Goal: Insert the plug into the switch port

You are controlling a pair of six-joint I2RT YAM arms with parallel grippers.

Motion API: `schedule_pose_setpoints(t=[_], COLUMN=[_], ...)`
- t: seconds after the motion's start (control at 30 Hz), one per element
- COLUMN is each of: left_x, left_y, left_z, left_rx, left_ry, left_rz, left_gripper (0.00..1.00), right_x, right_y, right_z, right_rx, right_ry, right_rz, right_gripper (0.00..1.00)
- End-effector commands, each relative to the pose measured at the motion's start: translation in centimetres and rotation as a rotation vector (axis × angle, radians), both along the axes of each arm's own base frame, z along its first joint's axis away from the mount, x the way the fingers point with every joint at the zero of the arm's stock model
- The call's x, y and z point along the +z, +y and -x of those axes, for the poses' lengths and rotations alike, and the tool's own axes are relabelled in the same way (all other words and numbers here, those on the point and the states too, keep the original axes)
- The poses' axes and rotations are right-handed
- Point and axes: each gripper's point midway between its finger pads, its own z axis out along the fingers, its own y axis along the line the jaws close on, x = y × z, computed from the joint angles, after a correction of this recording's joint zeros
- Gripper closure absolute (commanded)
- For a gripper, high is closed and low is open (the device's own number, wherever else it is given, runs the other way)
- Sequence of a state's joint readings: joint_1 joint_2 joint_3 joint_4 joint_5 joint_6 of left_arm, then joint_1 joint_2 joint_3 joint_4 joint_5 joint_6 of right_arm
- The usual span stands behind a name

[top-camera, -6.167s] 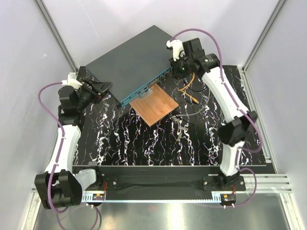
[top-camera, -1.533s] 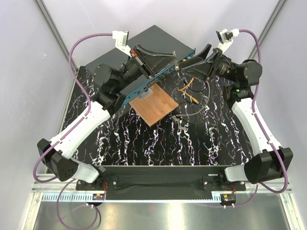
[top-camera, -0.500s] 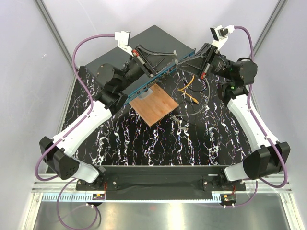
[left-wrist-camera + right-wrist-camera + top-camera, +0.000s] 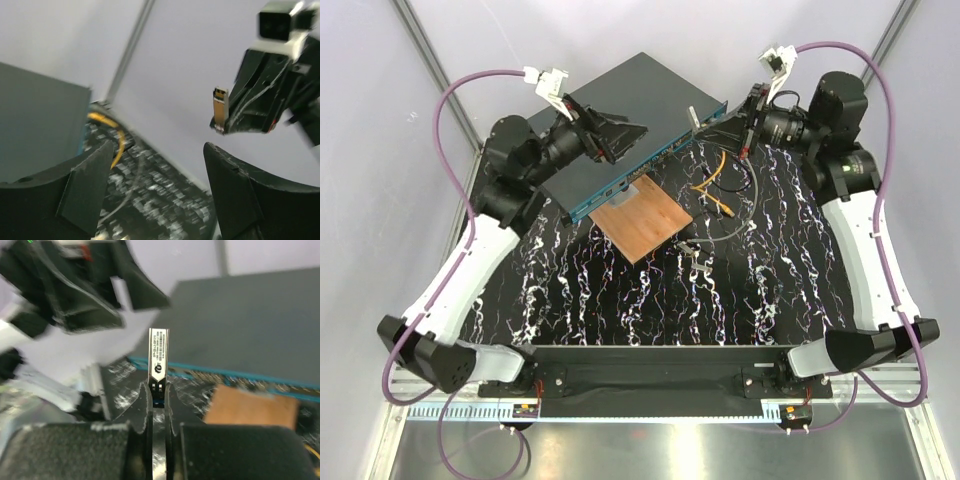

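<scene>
The plug (image 4: 158, 357), a slim silver module with a printed label, stands upright between the fingers of my right gripper (image 4: 158, 390), which is shut on its lower end. From above, the plug (image 4: 692, 120) hangs over the right end of the dark switch box (image 4: 620, 100). The switch ports line its teal front face (image 4: 632, 177), blurred in the right wrist view as a teal strip (image 4: 225, 374). My left gripper (image 4: 638, 132) hovers open over the box, left of the plug, holding nothing. In the left wrist view its jaws (image 4: 160, 185) stand wide, with the plug (image 4: 219, 110) beyond them.
A copper-brown square plate (image 4: 642, 220) lies on the marbled black mat in front of the teal face. A yellow cable (image 4: 715, 180) and a thin grey cable (image 4: 720, 232) lie right of it. White walls close in behind the box.
My left gripper has opened, let go of the plug and drawn back to the left. My right gripper has shut on the plug and now carries it alone.
</scene>
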State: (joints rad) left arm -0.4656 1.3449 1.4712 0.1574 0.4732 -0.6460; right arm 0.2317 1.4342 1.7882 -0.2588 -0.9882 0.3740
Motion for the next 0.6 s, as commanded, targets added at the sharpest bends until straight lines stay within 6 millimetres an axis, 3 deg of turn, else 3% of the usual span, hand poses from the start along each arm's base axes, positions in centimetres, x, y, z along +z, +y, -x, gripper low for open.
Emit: schedule_pose_setpoints(t=[0.0,0.13,0.27,0.3,0.33,0.37,0.4,0.5,0.53,0.57], left_x=[0.7,-0.3,-2.1,-2.0,-2.2,-3.5,-4.5,-4.1,-4.9,-3.5], left_y=[2.9,4.9,6.5,6.9,7.3,7.6,7.4,5.6,5.0,4.0], left_z=[2.4,2.3,2.1,1.5,1.1,0.9,0.2,1.3,1.5,1.6], left_rx=[0.077,0.161,0.196,0.223,0.241,0.242,0.236,0.112,0.077,0.059], left_ry=[-0.168,-0.159,-0.138,-0.129,-0.109,-0.066,-0.036,-0.061,-0.039,-0.033], left_rz=[-0.229,-0.324,-0.473,-0.503,-0.527,-0.574,-0.599,-0.553,-0.527,-0.415], left_gripper=[0.21,0.22,0.21,0.21,0.21,0.22,0.23,0.23,0.23,0.23], right_x=[-6.9,-10.8,-13.1,-12.7,-14.1,-14.5,-14.0,-14.0,-13.0,-12.4], right_y=[-3.2,-6.3,-9.2,-9.6,-9.8,-10.0,-10.1,-9.3,-9.0,-8.4], right_z=[-1.3,-2.1,-2.8,-2.8,-2.6,-2.7,-2.6,-1.9,-1.5,-0.9], right_rx=[-0.148,-0.257,-0.332,-0.33,-0.307,-0.302,-0.291,-0.235,-0.234,-0.206], right_ry=[-0.049,0.002,0.037,0.014,0.074,0.087,0.071,0.054,0.01,-0.011], right_rz=[0.354,0.57,0.751,0.779,0.82,0.842,0.853,0.832,0.804,0.766], right_gripper=[1.0,1.0,1.0,1.0,1.0,1.0,1.0,1.0,1.0,1.0])
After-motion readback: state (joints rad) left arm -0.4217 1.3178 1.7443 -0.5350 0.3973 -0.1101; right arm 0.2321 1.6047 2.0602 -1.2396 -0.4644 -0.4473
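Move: The right hand already holds the plug; the switch port lies roughly 24 cm ahead of this hand, 4 cm to its left and 24 cm below. The wooden board is about 20 cm ahead, 14 cm left and 48 cm below that hand, and the yellow cable's end some 23 cm ahead, 11 cm right and 49 cm below. From the empty left hand the port is about 23 cm ahead, 15 cm right and 24 cm below. The right hand keeps its pinch on the plug and drops about 15 cm while swinging some 9 cm to the right and edging a little forward, down towards the level of the switch's front, its left-pointing fingers tipping downward by roughly 45 degrees with a slight clockwise turn. The left hand, already empty and wide open, draws off to the left away from the plug and sinks a little, its fingers tilting down about 30 degrees too. ##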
